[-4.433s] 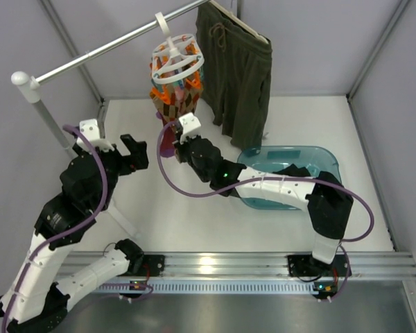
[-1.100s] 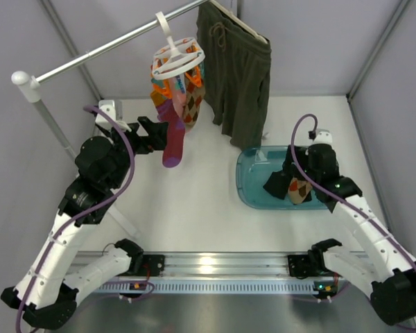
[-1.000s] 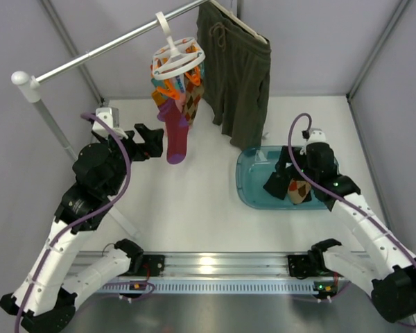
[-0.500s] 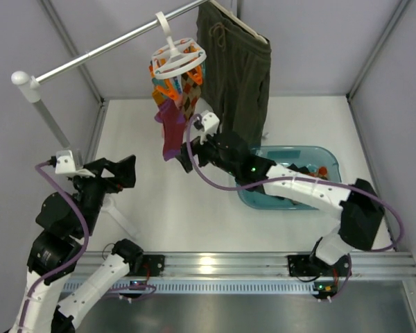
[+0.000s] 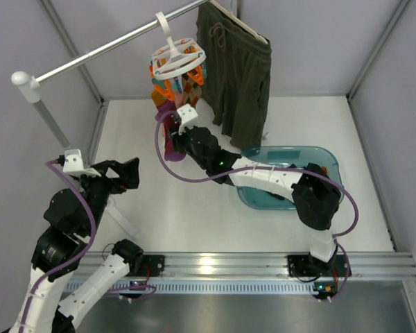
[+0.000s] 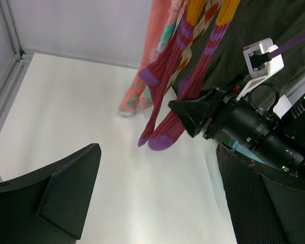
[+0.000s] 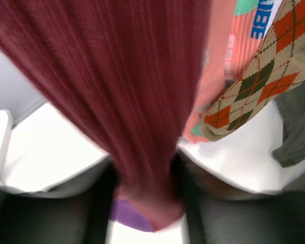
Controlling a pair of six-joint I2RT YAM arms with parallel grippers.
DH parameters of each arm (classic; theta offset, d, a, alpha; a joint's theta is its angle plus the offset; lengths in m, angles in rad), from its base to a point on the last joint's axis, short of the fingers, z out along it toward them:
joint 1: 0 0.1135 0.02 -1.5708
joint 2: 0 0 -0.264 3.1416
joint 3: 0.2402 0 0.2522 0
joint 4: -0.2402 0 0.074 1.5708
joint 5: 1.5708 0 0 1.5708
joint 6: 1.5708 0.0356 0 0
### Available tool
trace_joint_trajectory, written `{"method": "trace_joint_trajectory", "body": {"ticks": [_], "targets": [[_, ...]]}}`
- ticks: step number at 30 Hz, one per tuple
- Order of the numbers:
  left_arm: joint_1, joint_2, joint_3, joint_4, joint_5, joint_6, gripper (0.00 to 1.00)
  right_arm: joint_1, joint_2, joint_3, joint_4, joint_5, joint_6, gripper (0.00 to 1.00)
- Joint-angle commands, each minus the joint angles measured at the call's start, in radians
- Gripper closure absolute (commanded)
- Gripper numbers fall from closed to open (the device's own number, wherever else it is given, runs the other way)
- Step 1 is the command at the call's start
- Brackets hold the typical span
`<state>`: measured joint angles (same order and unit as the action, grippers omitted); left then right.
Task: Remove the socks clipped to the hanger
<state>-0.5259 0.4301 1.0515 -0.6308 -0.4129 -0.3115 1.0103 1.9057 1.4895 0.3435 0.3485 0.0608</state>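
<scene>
The white ring hanger (image 5: 178, 58) hangs from the rail with several socks clipped under it. My right gripper (image 5: 175, 136) reaches up from the right and is shut on the lower end of a maroon sock (image 5: 166, 141). In the right wrist view this maroon sock (image 7: 117, 76) is pinched between my dark fingers (image 7: 99, 203), and its purple toe pokes out below. A pink sock (image 7: 218, 61) and a diamond-pattern sock (image 7: 254, 86) hang just behind it. My left gripper (image 5: 128, 173) stands open, low and to the left, apart from the socks (image 6: 162, 91).
Olive shorts (image 5: 239, 69) hang on the same rail (image 5: 90, 55), right of the ring hanger. A teal tub (image 5: 329, 166) sits on the white table at right, behind the right arm. The rail's post (image 5: 35, 90) stands at left.
My right arm swung from the teal tub over to the hanger and closed on the maroon sock. My left arm pulled back from the socks, down and to the left, still open.
</scene>
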Motion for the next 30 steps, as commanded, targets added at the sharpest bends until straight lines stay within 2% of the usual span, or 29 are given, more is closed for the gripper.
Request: {"method": "trace_joint_trajectory", "body": {"ticks": [1, 2, 4, 9, 12, 17, 22, 27, 29, 30], "targets": [[0.003, 0.039, 0.022, 0.013, 0.0, 0.011, 0.02, 0.005, -0.007, 0.045, 0.114, 0.018, -0.022, 0.63], [0.001, 0.048, 0.03, 0.014, 0.008, 0.008, 0.02, 0.004, -0.011, 0.031, 0.117, 0.024, -0.026, 0.82], [0.001, 0.068, 0.06, 0.014, 0.014, 0.005, 0.02, 0.002, -0.042, 0.003, 0.143, 0.037, -0.03, 1.0], [0.003, 0.246, 0.188, 0.019, 0.046, -0.034, 0.02, 0.002, -0.144, -0.11, 0.17, 0.011, -0.038, 1.0], [0.003, 0.39, 0.306, 0.043, 0.071, -0.038, 0.02, -0.001, -0.229, -0.202, 0.177, -0.136, -0.045, 1.0], [0.004, 0.53, 0.421, 0.172, 0.115, -0.017, 0.02, -0.018, -0.364, -0.346, 0.149, -0.246, -0.012, 1.0], [0.004, 0.669, 0.531, 0.191, 0.105, 0.002, 0.14, -0.047, -0.47, -0.403, 0.112, -0.33, 0.0, 1.0], [0.004, 0.736, 0.556, 0.223, 0.111, 0.003, 0.2, -0.05, -0.525, -0.417, 0.081, -0.413, 0.002, 1.0], [0.004, 0.754, 0.558, 0.24, 0.109, 0.011, 0.28, -0.05, -0.537, -0.426, 0.083, -0.437, 0.005, 1.0], [0.004, 0.759, 0.558, 0.241, 0.106, 0.018, 0.28, -0.05, -0.546, -0.429, 0.086, -0.448, 0.008, 1.0]]}}
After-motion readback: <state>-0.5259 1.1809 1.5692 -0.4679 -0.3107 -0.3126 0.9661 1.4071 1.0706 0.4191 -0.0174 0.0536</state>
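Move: The mustard-topped maroon sock's clip is about 17 cm ahead of the left hand, 12 cm to its right and 9 cm higher; the white hanger ring stands some 5 cm beyond that clip and a little above it. The right hand already straddles this sock's lower part, right at its half-closed fingers. Its maroon mate hangs about 4 cm to the right hand's left and 1 cm ahead, the argyle sock some 7 cm ahead, 5 cm right and 6 cm up. The right hand shuts its fingers fully on the lower part of the maroon sock, then draws it roughly 10 cm back towards the robot while going about 7 cm right and 7 cm up, turning some 20 degrees counter-clockwise and keeping the pinch. Meanwhile the left hand reaches about 15 cm forward, 10 cm right and 7 cm up to the same sock's clipped top under the hanger ring, slowing there as its wide-open fingers begin to close around the cuff and clip, with contact not yet clear. ##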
